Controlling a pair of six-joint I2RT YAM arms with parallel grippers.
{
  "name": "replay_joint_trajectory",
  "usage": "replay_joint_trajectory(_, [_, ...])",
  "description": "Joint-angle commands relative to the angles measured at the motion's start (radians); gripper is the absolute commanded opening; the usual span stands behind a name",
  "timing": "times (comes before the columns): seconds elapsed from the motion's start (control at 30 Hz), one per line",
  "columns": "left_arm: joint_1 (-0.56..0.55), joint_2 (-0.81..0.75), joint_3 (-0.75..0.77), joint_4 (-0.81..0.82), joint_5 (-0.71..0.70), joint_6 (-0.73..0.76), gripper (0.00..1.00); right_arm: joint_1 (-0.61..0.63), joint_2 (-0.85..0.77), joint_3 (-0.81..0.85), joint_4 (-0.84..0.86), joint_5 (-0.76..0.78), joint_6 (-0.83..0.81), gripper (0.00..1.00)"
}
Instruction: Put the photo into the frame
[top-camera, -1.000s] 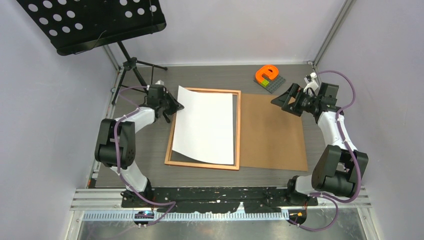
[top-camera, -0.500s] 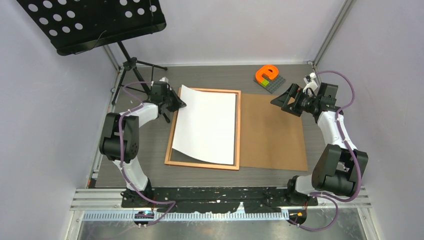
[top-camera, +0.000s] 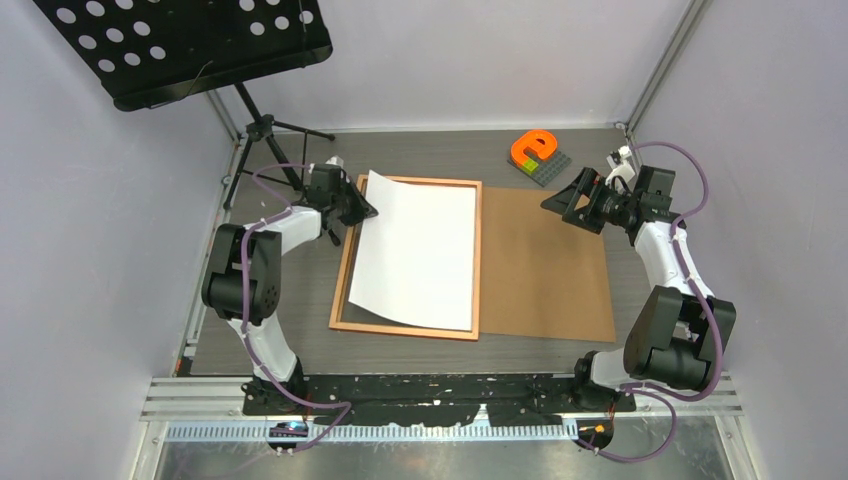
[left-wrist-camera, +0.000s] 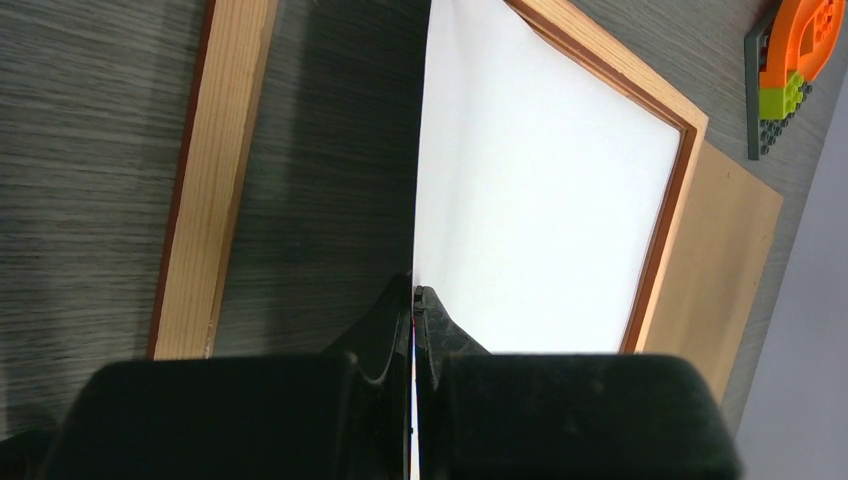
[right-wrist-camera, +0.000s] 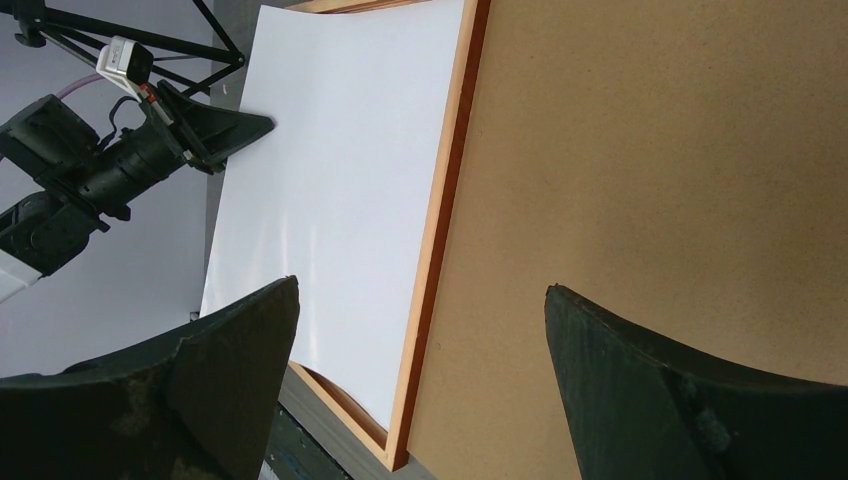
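The photo lies white back up over the frame, a thin orange-brown wooden rectangle in the middle of the table. The photo's right edge rests along the frame's right rail, and its left edge is raised. My left gripper is shut on that raised left edge near the far corner. The left wrist view shows the sheet pinched edge-on between the left gripper's jaws, above the frame's opening. My right gripper stands open and empty, above the brown backing board. The right wrist view looks past it to the photo and frame.
The backing board lies flat against the frame's right side. An orange piece on a grey brick plate sits at the far right. A black perforated music stand on a tripod stands at the far left.
My left gripper has carried the photo's raised left edge to the right, and the sheet has slid right to the frame's right rail. The right arm has not moved.
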Motion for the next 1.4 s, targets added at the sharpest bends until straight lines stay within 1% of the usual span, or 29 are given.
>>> replay_joint_trajectory(0.0, [-0.002, -0.001, 0.026, 0.027, -0.022, 0.02, 0.0, 0.006, -0.007, 0.012, 0.018, -0.002, -0.015, 0.99])
replay_joint_trajectory(1.0, [-0.002, 0.016, 0.036, 0.026, -0.051, 0.026, 0.0, 0.005, -0.005, 0.01, 0.02, 0.001, -0.016, 0.99])
replay_joint_trajectory(1.2, [-0.003, 0.008, 0.03, 0.009, -0.055, 0.014, 0.14, 0.006, -0.005, 0.01, 0.018, 0.002, -0.016, 0.99])
replay_joint_trajectory(1.37, [-0.002, 0.024, 0.061, -0.031, -0.056, 0.017, 0.29, 0.006, -0.004, 0.011, 0.017, 0.001, -0.017, 0.99])
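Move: The left hand has the photo's left edge pinched, white side up, a few centimetres over the frame. The frame's middle lies about 8 cm back and 8 cm right of this hand and 4 cm down; its left rail is some 5 cm to the left, level with the hand. The photo's middle is about 6 cm back and 10 cm right, the brown backing board 9 cm back and 39 cm right. From the idle right hand the frame's middle is about 33 cm left, level with it and 14 cm down. The left hand stays almost in place over the left part of the frame, keeping the photo's edge pinched as it eases about 1 cm down into the frame and roughly half a centimetre left towards the left rail, its wrist barely turning. Once the sinking has all but stopped, the shut fingers open to about a quarter of their range, letting go of the photo's edge, and stay around it without drawing away. ##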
